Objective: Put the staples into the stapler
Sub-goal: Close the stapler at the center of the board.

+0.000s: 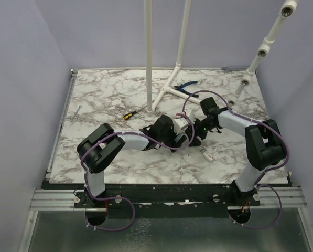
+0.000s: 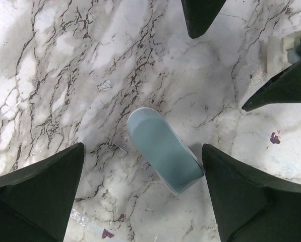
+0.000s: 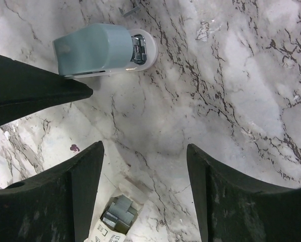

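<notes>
The stapler [image 2: 163, 151] is a small pale blue-green block lying flat on the marble. It sits between the fingers of my left gripper [image 2: 143, 146], closer to the right finger [image 2: 251, 196]; the jaws stand wide apart and touch nothing. The right wrist view shows the stapler [image 3: 105, 50] at the upper left with silvery metal showing at its rounded end. My right gripper [image 3: 145, 146] is open and empty over bare marble. An open white box of staples [image 3: 117, 217] lies by its left finger [image 3: 64, 201]. Both grippers [image 1: 169, 134] [image 1: 190, 134] meet at the table's middle and hide the stapler from above.
A yellow-handled screwdriver [image 1: 129, 115] lies left of centre, and blue-handled pliers [image 1: 186, 85] lie at the back. A white pipe frame [image 1: 169, 89] stands behind the grippers. A single loose staple [image 2: 121, 147] lies beside the stapler. The staple box [image 2: 281, 50] sits beside my right gripper's left finger.
</notes>
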Robot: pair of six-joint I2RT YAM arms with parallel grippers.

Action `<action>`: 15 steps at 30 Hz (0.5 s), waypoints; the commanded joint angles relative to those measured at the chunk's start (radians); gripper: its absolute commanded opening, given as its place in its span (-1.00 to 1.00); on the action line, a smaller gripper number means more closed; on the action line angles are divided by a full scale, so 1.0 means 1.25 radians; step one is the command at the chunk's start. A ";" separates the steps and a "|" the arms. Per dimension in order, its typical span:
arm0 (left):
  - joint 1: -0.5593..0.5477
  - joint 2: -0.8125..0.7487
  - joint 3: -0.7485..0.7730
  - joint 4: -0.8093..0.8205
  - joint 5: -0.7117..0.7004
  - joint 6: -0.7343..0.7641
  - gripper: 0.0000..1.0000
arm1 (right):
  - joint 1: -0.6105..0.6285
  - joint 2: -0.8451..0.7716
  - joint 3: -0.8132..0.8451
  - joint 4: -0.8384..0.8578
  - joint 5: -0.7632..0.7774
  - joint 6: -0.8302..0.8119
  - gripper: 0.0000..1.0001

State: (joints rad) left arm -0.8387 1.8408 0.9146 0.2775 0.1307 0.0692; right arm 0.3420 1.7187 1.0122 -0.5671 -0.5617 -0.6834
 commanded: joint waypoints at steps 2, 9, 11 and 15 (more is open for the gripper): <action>0.019 0.044 0.019 -0.117 0.007 -0.052 0.71 | 0.002 -0.030 -0.017 -0.022 0.020 0.010 0.40; 0.021 0.030 0.017 -0.124 0.025 -0.045 0.15 | 0.002 -0.034 -0.026 -0.016 0.020 0.010 0.40; 0.021 0.023 0.016 -0.125 0.030 -0.036 -0.05 | 0.003 -0.033 -0.028 -0.014 0.020 0.008 0.40; 0.021 0.025 0.024 -0.158 0.035 -0.002 -0.33 | 0.003 -0.030 -0.029 -0.014 0.013 0.009 0.41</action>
State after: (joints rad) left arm -0.8276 1.8511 0.9459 0.2298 0.1558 0.0692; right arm 0.3374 1.7069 1.0012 -0.5610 -0.5365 -0.6453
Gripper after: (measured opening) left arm 0.374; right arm 0.703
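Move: The stapler lies almost between the left hand's open fingers, skewed to them, its middle some 2 cm to that hand's right, straight across and about 1 cm below; its near end is close beside one finger. The empty right gripper is about 8 cm to the left hand's right and 1 cm farther out, the staples box roughly 13 cm right and 5 cm back. From the right hand the stapler is about 6 cm left, 2 cm back and 1 cm lower. Staying in place low over the board, pointing forward-right and down, the left hand shuts its wide-open fingers by a bit over half around the near end of the stapler. One finger comes against each side, swinging the stapler into line with the hand until the end is pinched between them; the wrist barely tilts. ##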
